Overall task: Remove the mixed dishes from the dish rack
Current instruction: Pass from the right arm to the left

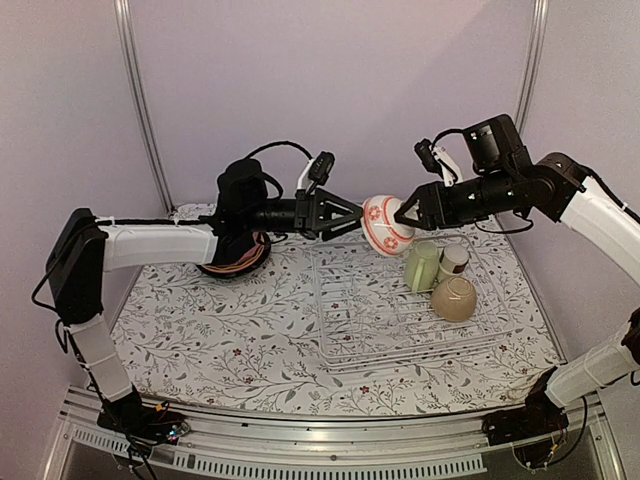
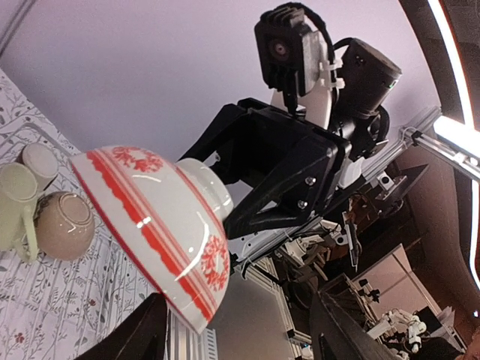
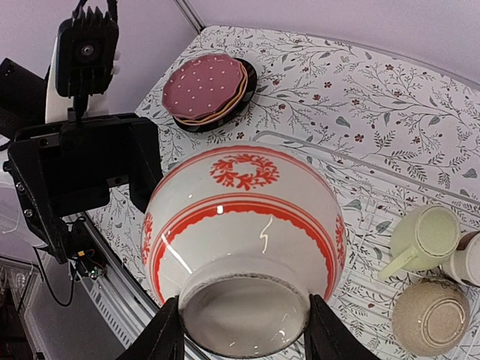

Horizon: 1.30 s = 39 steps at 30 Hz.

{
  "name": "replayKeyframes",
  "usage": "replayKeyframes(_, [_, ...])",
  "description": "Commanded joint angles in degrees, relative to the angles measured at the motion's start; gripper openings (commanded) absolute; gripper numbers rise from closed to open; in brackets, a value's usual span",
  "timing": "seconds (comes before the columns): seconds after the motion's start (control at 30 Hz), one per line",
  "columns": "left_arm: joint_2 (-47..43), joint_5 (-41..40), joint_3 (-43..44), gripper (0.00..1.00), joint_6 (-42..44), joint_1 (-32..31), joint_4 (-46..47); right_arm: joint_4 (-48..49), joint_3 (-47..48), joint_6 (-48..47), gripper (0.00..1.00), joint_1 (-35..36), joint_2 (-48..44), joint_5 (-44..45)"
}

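Observation:
My right gripper point(image 1: 405, 213) is shut on the foot ring of the white-and-red patterned bowl point(image 1: 385, 225), which hangs on its side above the far left corner of the dish rack point(image 1: 400, 330). Its fingers point(image 3: 169, 334) press both sides of the bowl's point(image 3: 244, 225) base. My left gripper point(image 1: 355, 218) faces the bowl's mouth, open. The bowl's upper rim reaches between the left fingers point(image 2: 146, 330), which stand wide apart. In the rack stand a pale green cup point(image 1: 422, 266), a small grey-white cup point(image 1: 455, 260) and a tan bowl point(image 1: 454, 298).
A stack of plates with the maroon dotted one point(image 3: 206, 86) on top sits on the floral tablecloth point(image 1: 220, 330) left of the rack, partly under my left arm. The rack's wires point(image 3: 352, 161) run below the bowl. The table's metal front rail point(image 1: 320, 445) lies near the arm bases.

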Motion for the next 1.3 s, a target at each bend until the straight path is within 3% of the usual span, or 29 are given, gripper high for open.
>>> replayKeyframes(0.0, [2.9,2.8,2.9,0.62,-5.1,-2.0,7.0,4.8,2.5,-0.6,0.33,0.9,0.0,-2.0])
replayKeyframes(0.27, [5.6,3.4,3.8,0.44,-14.3,-3.0,19.8,7.2,1.6,-0.6,0.33,1.6,-0.4,-3.9])
replayKeyframes(0.43, [7.8,3.0,5.3,0.23,-22.0,-3.2,28.6,8.4,0.8,-0.3,0.33,1.8,-0.5,-4.8])
replayKeyframes(0.57, [10.2,2.2,6.4,0.0,-27.3,-3.2,35.0,9.0,0.4,-0.1,0.33,1.8,-1.0,-5.1])
replayKeyframes(0.77, [10.7,2.1,6.8,0.0,-27.7,-3.3,34.9,9.0,0.0,0.0,0.36,1.8,-1.4,-4.9])
replayKeyframes(0.83, [10.6,2.0,6.6,0.0,-28.1,-3.2,35.3,9.0,-0.2,0.0,0.45,1.8,-1.4,-4.8])
replayKeyframes(1.03, [7.9,2.5,5.2,0.0,-24.0,-2.6,30.9,8.3,-0.7,0.1,0.98,1.7,-2.0,-2.4])
replayKeyframes(1.27, [-0.3,2.1,1.1,0.0,-7.5,0.6,9.4,6.8,-1.7,-0.6,0.99,1.2,-4.5,0.7])
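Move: The white-and-red bowl is in the air, its foot still in the right fingers: its middle is about 3 cm to the right hand's left, 1 cm ahead and 3 cm below. From the open left hand the bowl is some 6 cm to the right, 2 cm ahead and 3 cm below. Down in the rack, about 21 cm below the right hand, the green mug stands 6 cm ahead and 8 cm right, the brown cup 3 cm back and 14 cm right. Up about 3 cm, with a little right and back towards the bowl, the left hand goes, its fingertips tilting up some 15 degrees as they shut on the rim; meanwhile the right hand carries the bowl left and up about 3 cm. The left keeps its pinch and sinks slightly at the end, while the right, after a pause, opens wide off the foot and begins easing up and right. ##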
